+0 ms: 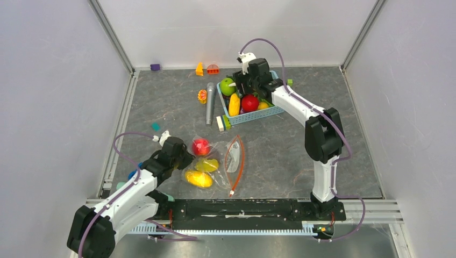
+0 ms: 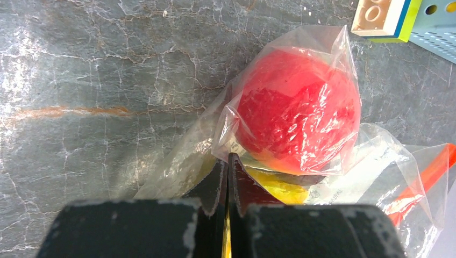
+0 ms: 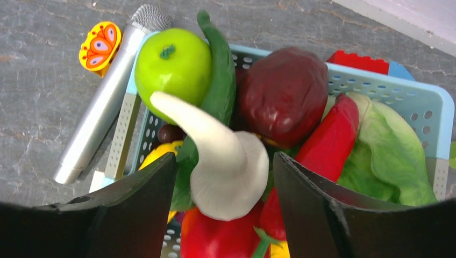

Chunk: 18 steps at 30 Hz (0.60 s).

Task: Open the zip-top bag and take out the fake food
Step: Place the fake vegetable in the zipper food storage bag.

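The clear zip-top bag point(image 1: 228, 161) lies flat near the table's front, its orange-red zip strip point(image 1: 240, 158) on the right side. Inside it are a red round fruit point(image 2: 298, 110) and yellow pieces point(image 1: 199, 178). My left gripper point(image 2: 229, 158) is shut on a fold of the bag's plastic just below the red fruit. My right gripper point(image 3: 225, 157) hangs open over the light-blue basket point(image 3: 430, 102). A white mushroom-like piece point(image 3: 226, 161) lies between its fingers with gaps on both sides, resting on the pile beside a dark maroon fruit point(image 3: 282, 94).
The basket also holds a green apple point(image 3: 172, 64), lettuce point(image 3: 387, 156) and red peppers point(image 3: 328, 140). A silver toy microphone point(image 1: 209, 102) and a building block point(image 1: 223, 123) lie left of it. Small toys point(image 1: 200, 69) sit by the back wall.
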{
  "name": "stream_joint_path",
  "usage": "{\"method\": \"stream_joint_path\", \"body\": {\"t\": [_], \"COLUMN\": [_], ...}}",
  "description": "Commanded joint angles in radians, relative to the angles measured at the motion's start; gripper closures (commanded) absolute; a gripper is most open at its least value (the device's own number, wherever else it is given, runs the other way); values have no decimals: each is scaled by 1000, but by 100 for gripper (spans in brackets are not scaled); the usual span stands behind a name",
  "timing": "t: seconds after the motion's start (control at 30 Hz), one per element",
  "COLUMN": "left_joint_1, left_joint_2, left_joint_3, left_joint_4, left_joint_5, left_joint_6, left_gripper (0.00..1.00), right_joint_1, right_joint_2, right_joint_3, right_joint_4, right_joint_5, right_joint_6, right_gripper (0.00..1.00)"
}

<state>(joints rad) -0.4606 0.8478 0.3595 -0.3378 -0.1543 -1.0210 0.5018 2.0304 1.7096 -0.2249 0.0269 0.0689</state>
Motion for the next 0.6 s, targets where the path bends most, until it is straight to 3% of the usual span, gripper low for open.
{"method": "stream_joint_path", "body": {"t": [0.0, 0.2, 0.47, 0.57], "left_joint_1": [-1, -1, -2, -3], "left_joint_2": [-10, -9, -10, -8], "left_joint_3": [1, 8, 43, 60], "left_joint_4": [1, 0, -6, -7], "left_joint_5": [-11, -11, 5, 17], "left_joint_6": [-3, -3, 7, 7], "left_gripper": [98, 98, 98, 98], "right_joint_1": [-3, -3, 21, 77], "right_joint_2": [-152, -326, -633, -732], "right_joint_3": [-57, -200, -517, -656], "right_joint_4": [33, 4, 0, 22], "right_joint_5": [3, -68, -213, -281], "right_joint_6": [-34, -9, 43, 58], "right_gripper": [26, 28, 57, 64]}}
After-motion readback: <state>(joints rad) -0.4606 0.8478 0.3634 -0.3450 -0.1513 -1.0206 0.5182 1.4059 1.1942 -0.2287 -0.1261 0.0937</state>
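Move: The right hand is open and empty over the basket, the white garlic just under its fingertips, about 3 cm down. In the bag, the yellow pear lies roughly 33 cm back, 21 cm left and 13 cm lower; the red fruit is some 8 cm farther out and 3 cm left of that pear, the bag's zip mouth about 12 cm to the pear's right. From the left hand, the pear is some 4 cm back and 6 cm right. Back towards its base and up, gathering speed, the right hand leaves the garlic and draws out over the basket's near rim towards the bag, about 14 cm back and 7 cm higher, drifting some 4 cm right. The wrist turns only about ten degrees while the fingers narrow from wide to roughly half open. The left hand stays put, its shut fingers still pinching the bag's edge. ##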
